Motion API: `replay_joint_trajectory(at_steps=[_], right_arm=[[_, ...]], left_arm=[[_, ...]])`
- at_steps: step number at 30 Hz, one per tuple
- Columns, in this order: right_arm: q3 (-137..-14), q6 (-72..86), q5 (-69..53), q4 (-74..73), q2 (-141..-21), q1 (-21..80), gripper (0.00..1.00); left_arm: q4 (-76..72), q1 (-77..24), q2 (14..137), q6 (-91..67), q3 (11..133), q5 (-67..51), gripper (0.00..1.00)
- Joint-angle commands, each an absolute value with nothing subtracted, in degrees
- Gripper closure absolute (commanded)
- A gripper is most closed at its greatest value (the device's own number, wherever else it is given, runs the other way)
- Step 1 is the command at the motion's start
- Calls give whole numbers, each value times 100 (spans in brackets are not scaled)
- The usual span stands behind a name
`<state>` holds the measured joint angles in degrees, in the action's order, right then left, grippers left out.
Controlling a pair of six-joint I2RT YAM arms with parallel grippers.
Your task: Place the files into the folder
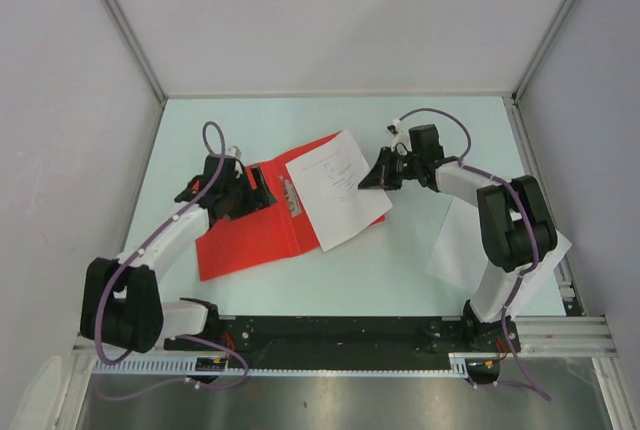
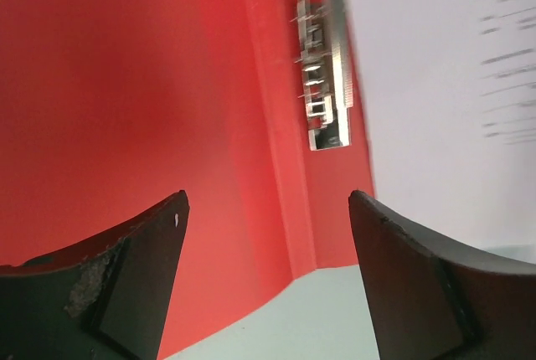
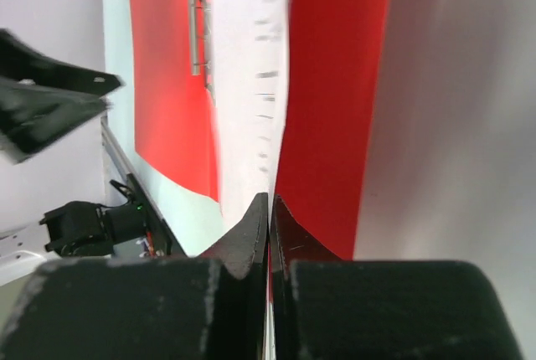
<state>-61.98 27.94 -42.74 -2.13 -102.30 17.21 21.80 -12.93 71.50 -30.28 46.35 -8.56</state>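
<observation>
The red folder [image 1: 240, 240] lies open on the table, its metal clip [image 1: 289, 195] along the spine. One printed white sheet of the files [image 1: 338, 188] rests at a slant over the folder's right half. My right gripper [image 1: 372, 178] is shut on that sheet's right edge; in the right wrist view the paper [image 3: 247, 84] runs edge-on into the closed gripper [image 3: 270, 201], with red folder [image 3: 335, 84] on the other side. My left gripper [image 1: 255, 188] hangs open over the folder's left half. Between its fingers [image 2: 268, 209] I see only the folder [image 2: 126, 84], the clip [image 2: 325, 67], the sheet [image 2: 435, 59] and a bit of the table.
A second white sheet [image 1: 455, 245] lies on the table at the right, partly under the right arm. Grey walls enclose the table on three sides. The arms' black base rail [image 1: 340, 335] runs along the near edge.
</observation>
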Motion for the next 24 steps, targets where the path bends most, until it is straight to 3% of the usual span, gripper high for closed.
replay_joint_trajectory(at_steps=[1,24], right_arm=[[-6267,2988,-4597,518,-10230,1889,100],[-5933,3867,-3938,1688,-10688,2153,100]], left_arm=[[1609,-1257,7470,-3384,4184,-325,17],[1503,-1257,7374,-3428,4131,-281,18]])
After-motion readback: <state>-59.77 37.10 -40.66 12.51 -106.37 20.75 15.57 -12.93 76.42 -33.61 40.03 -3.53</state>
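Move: The metal clip on the folder's spine, with its bar raised, lies about 20 cm to the left of the right hand, roughly 1 cm ahead and 9 below; this hand holds the file sheet by its right edge. The sheet's middle is some 7 cm to its left, 3 ahead and 5 below. From the open left hand, the clip is about 7 cm to the right, 5 ahead and 10 below. The file sheet, still pinched in the right hand's shut fingers, is carried about 3 cm left and a little forward, its free edge going towards the folder's clip. The open left hand drops some 6 cm over the folder's left half, just left of the clip, drawing slightly back and left as it sinks, then eases up about 1 cm, fingers still wide. ##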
